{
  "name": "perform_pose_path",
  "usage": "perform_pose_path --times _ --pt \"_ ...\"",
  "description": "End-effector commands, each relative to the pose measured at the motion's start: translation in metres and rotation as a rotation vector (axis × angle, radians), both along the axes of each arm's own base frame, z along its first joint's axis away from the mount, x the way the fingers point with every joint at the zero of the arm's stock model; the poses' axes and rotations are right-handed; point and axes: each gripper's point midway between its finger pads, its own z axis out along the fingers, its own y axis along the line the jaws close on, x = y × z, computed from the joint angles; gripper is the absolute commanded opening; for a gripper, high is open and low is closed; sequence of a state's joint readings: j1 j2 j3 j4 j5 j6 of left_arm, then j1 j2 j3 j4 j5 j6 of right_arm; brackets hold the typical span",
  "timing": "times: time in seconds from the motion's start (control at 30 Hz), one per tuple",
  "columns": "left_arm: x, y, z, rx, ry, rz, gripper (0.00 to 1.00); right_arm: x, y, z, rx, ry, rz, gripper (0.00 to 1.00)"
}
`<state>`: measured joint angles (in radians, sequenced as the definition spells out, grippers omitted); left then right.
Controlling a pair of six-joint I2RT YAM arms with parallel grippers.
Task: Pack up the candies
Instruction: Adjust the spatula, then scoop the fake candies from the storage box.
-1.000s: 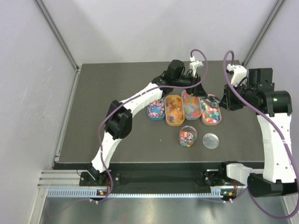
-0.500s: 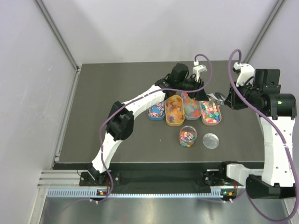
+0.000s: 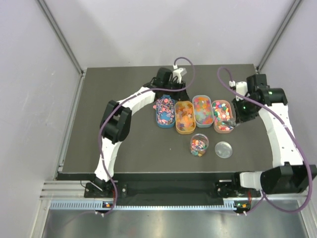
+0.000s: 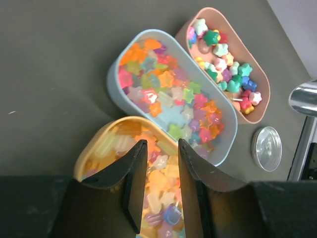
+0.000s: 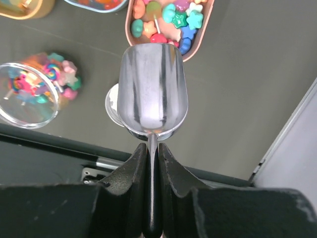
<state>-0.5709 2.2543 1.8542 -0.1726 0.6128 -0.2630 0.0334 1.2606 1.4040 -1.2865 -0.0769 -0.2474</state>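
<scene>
The candies lie in four oval trays: pink-black-white bits in the blue tray (image 3: 165, 113), orange-yellow gummies in the orange tray (image 3: 184, 118) (image 4: 106, 148), rainbow stars in the light blue tray (image 3: 202, 110) (image 4: 171, 94), and pastel pieces in the pink tray (image 3: 223, 116) (image 4: 228, 67) (image 5: 171, 22). More candies sit in the clear jar (image 3: 199, 145) (image 5: 33, 89). My left gripper (image 3: 178, 95) (image 4: 161, 144) hovers open over the orange tray, holding nothing. My right gripper (image 3: 237, 118) (image 5: 152, 147) is shut on the handle of the silver scoop (image 5: 153, 89), whose empty bowl hangs by the pink tray's near end.
The jar's round lid (image 3: 224, 149) (image 4: 266, 148) lies on the mat right of the jar, partly hidden behind the scoop in the right wrist view. Grey walls enclose the dark table (image 3: 119, 129); its right edge runs close to the right arm.
My left gripper has swung left, from above the light blue and pink trays to the orange tray's far end. The right arm has dropped and come in toward the pink tray with the scoop.
</scene>
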Motion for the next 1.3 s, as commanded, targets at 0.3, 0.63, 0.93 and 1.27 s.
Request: perform_pose_path --times 0.3,0.63,0.93,1.27 --pt "0.004 0.029 0.082 -0.189 -0.114 0.046 0.37 0.036 0.002 -0.020 -0.189 0.087 0.126 0.00" --pt "0.015 0.053 0.083 -0.210 -0.098 0.082 0.36 0.047 0.001 -0.043 -0.201 0.160 0.131 0.00" --pt "0.024 0.064 0.076 -0.218 -0.072 0.108 0.36 0.045 0.006 -0.068 -0.180 0.252 0.147 0.00" --pt "0.037 0.072 0.069 -0.214 -0.064 0.128 0.36 0.034 0.015 -0.089 -0.132 0.324 0.131 0.00"
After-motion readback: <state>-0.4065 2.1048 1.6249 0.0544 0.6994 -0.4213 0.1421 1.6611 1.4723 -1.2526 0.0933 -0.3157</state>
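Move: The spatula's scoop, already in the right hand, is being taken to the peach tray of candies, whose middle lies about 12 cm ahead of this hand, 1 cm left and 19 cm below. The pale grey tray is some 15 cm ahead and 12 cm left; the clear lid sits 6 cm back, 2 cm left; the candy jar 4 cm back, 15 cm left. From the left hand the peach tray is about 7 cm back, 22 cm right and 11 cm lower. The spatula, still pinched in the right hand, goes down about 7.5 cm and forward some 5 cm towards the near end of the peach tray, the wrist tilting roughly 20 degrees so the fingers point more steeply down. The empty left hand backs off from it, moving left about 7 cm while rising, its fingers staying partly open. ##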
